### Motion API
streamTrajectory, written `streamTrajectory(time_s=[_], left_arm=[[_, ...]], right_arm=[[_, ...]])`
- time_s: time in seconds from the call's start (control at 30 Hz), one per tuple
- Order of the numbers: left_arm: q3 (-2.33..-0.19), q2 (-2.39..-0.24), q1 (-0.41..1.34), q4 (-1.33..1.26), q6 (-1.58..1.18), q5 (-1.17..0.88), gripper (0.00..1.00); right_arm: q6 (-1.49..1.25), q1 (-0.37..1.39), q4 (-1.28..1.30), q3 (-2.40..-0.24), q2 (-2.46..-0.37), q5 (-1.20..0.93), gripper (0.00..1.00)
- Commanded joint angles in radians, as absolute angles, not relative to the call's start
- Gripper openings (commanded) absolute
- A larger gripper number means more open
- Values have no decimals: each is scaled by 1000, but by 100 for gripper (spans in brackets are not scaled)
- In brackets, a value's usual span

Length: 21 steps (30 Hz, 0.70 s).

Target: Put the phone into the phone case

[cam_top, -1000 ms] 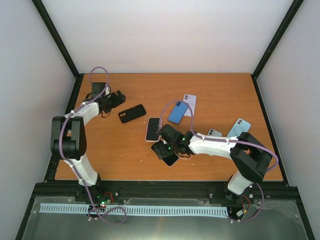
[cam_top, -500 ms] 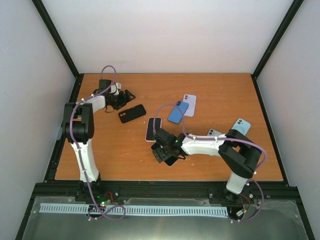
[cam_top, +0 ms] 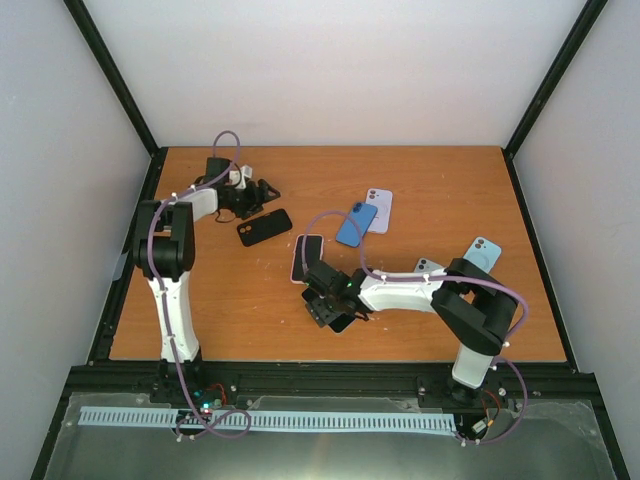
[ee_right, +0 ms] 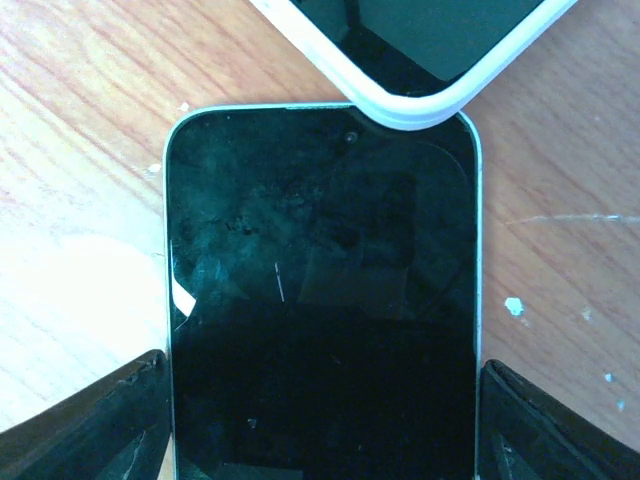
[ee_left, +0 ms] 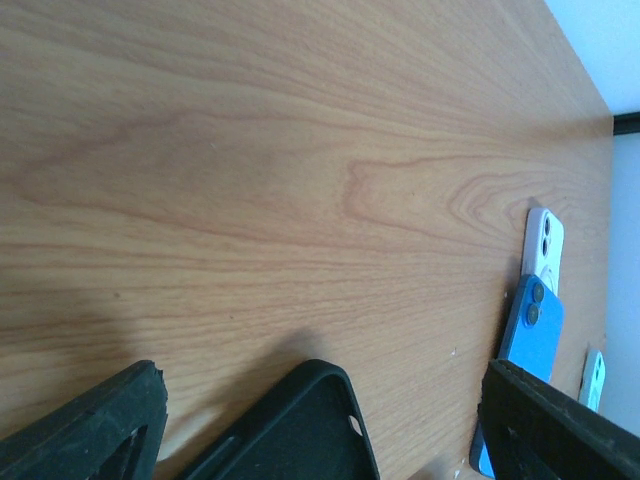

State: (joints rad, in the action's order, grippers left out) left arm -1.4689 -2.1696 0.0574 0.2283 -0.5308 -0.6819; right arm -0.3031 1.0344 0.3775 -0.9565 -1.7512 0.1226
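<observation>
The phone (cam_top: 342,322) lies screen up on the wooden table; in the right wrist view it (ee_right: 320,280) fills the middle, dark and smudged. My right gripper (cam_top: 326,304) (ee_right: 320,420) straddles it, one finger against each long edge. The black phone case (cam_top: 265,227) lies open side up at the back left. My left gripper (cam_top: 267,192) hovers just behind it, open. In the left wrist view a corner of the case (ee_left: 290,435) shows between the spread fingers of that gripper (ee_left: 320,430), touching neither.
A phone in a white case (cam_top: 306,258) (ee_right: 400,105) lies just beyond the held phone's top edge. A blue phone (cam_top: 356,224) (ee_left: 530,340) overlaps a lilac one (cam_top: 379,205) (ee_left: 543,245) mid-table. Two pale blue phones (cam_top: 478,255) sit at the right.
The left gripper has swung right toward the black case. The right gripper has stayed over the phone and its fingers have drawn in against the phone's edges.
</observation>
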Motion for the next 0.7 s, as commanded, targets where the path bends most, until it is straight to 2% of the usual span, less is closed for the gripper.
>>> streamTrajectory(time_s=[0.0,0.37,0.67], left_arm=[[-1501,-2188,78,307,-503,-677,85],[-1279,-2033,78,350,-479,-451,85],[-1059,-1873,88,306,-514,-435,80]], right_arm=[[-312,1066,388,-949,-1764,136,76],[-405,1069,361,-835,-1641,123,63],[-508,1067,372,-722,-1511,184,56]])
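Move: The bare phone is already between my right fingers, gripped near its middle. The phone in the pink case lies about 14 cm ahead of that hand and 4 cm to its left, its near corner right at the bare phone's far end. The empty black case lies roughly 7 cm back from my left hand, level sideways and about 5 cm lower; from that hand the pink-cased phone is some 17 cm back and 11 cm to the right. I sweep my left hand back towards myself by about 7 cm, drifting slightly left and sinking a little with its fingers still wide, and it pushes the black case along the table. With my right fingers snug on the bare phone's long edges, I pull the phone right and back about 5 cm at table level, away from the pink-cased phone. ##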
